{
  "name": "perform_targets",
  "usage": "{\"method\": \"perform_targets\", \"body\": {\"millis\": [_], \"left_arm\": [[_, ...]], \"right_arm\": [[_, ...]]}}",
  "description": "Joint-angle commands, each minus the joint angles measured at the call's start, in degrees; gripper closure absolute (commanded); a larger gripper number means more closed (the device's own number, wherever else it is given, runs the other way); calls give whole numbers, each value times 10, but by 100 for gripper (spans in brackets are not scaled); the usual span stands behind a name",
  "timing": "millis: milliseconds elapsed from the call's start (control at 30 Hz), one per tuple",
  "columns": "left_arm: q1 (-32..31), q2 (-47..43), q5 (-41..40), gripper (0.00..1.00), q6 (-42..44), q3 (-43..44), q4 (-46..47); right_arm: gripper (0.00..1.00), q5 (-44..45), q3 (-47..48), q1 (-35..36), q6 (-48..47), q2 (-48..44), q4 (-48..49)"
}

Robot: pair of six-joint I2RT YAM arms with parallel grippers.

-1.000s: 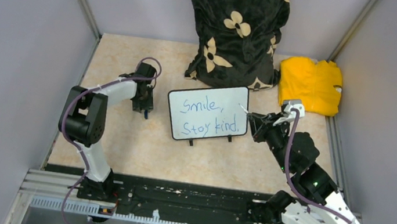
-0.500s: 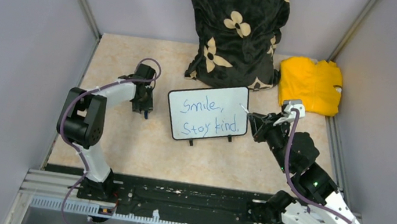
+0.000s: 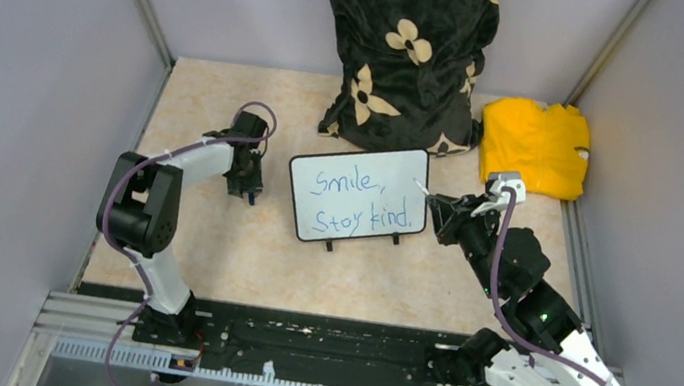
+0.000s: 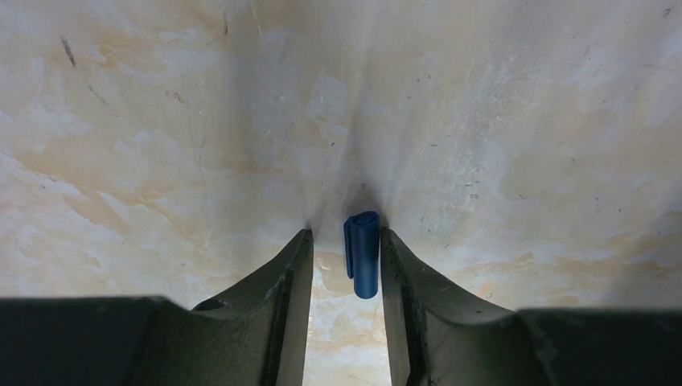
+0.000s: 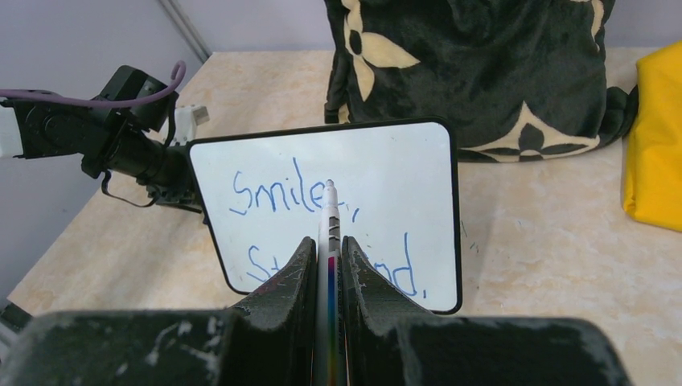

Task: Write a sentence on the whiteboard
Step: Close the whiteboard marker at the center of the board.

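The whiteboard (image 3: pixel 358 195) stands upright mid-table with its two black feet toward me. The sentence (image 3: pixel 355 201) in blue reads "Smile, stay kind". My right gripper (image 3: pixel 434 202) is at the board's right edge, shut on a white marker (image 5: pixel 330 211) with a rainbow stripe. Its tip points toward the whiteboard (image 5: pixel 386 173). Left of the board, my left gripper (image 3: pixel 250 194) points down at the table. The left gripper (image 4: pixel 343 235) is open around a small blue marker cap (image 4: pixel 363 253). The cap rests against the right finger, with a gap to the left finger.
A black pillow with cream flowers (image 3: pixel 405 40) stands behind the board. A yellow cloth (image 3: pixel 535 144) lies at the back right. Grey walls close in the table on the left, right and back.
The left jaws have narrowed slightly around the blue cap. The right arm, marker and board have not moved.
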Motion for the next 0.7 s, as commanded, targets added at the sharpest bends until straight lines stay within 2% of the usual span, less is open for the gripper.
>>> {"method": "perform_targets", "body": {"millis": [0,433,667], "left_arm": [[-4,22,14,60,-2,-28,-25],[-4,22,19,74,0,-41,-10],[-3,18,27,93,1,-47,-4]], "right_arm": [[100,10,8,2,3,-9,6],[100,12,3,1,6,-10,2],[100,13,3,2,9,-10,-1]]}}
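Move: The blue marker cap is between the left hand's open fingers, close to the right-hand finger: about 1 cm right of the hand point, level with it fore and aft, and some 1 cm below. The whiteboard's middle is roughly 26 cm to that hand's right and 5 cm farther out, at about the same height. From the right hand, which holds the open marker, the cap lies some 40 cm left, 12 cm ahead and 30 cm below. Staying in place just above the table, with its fingers still slanting down and forward, the left hand steadily closes them from nearly half open to almost shut. The right-hand finger carries the cap about 1 cm left towards the other one, and both end up pinching its sides. The right hand keeps its grip on the marker, practically still. ##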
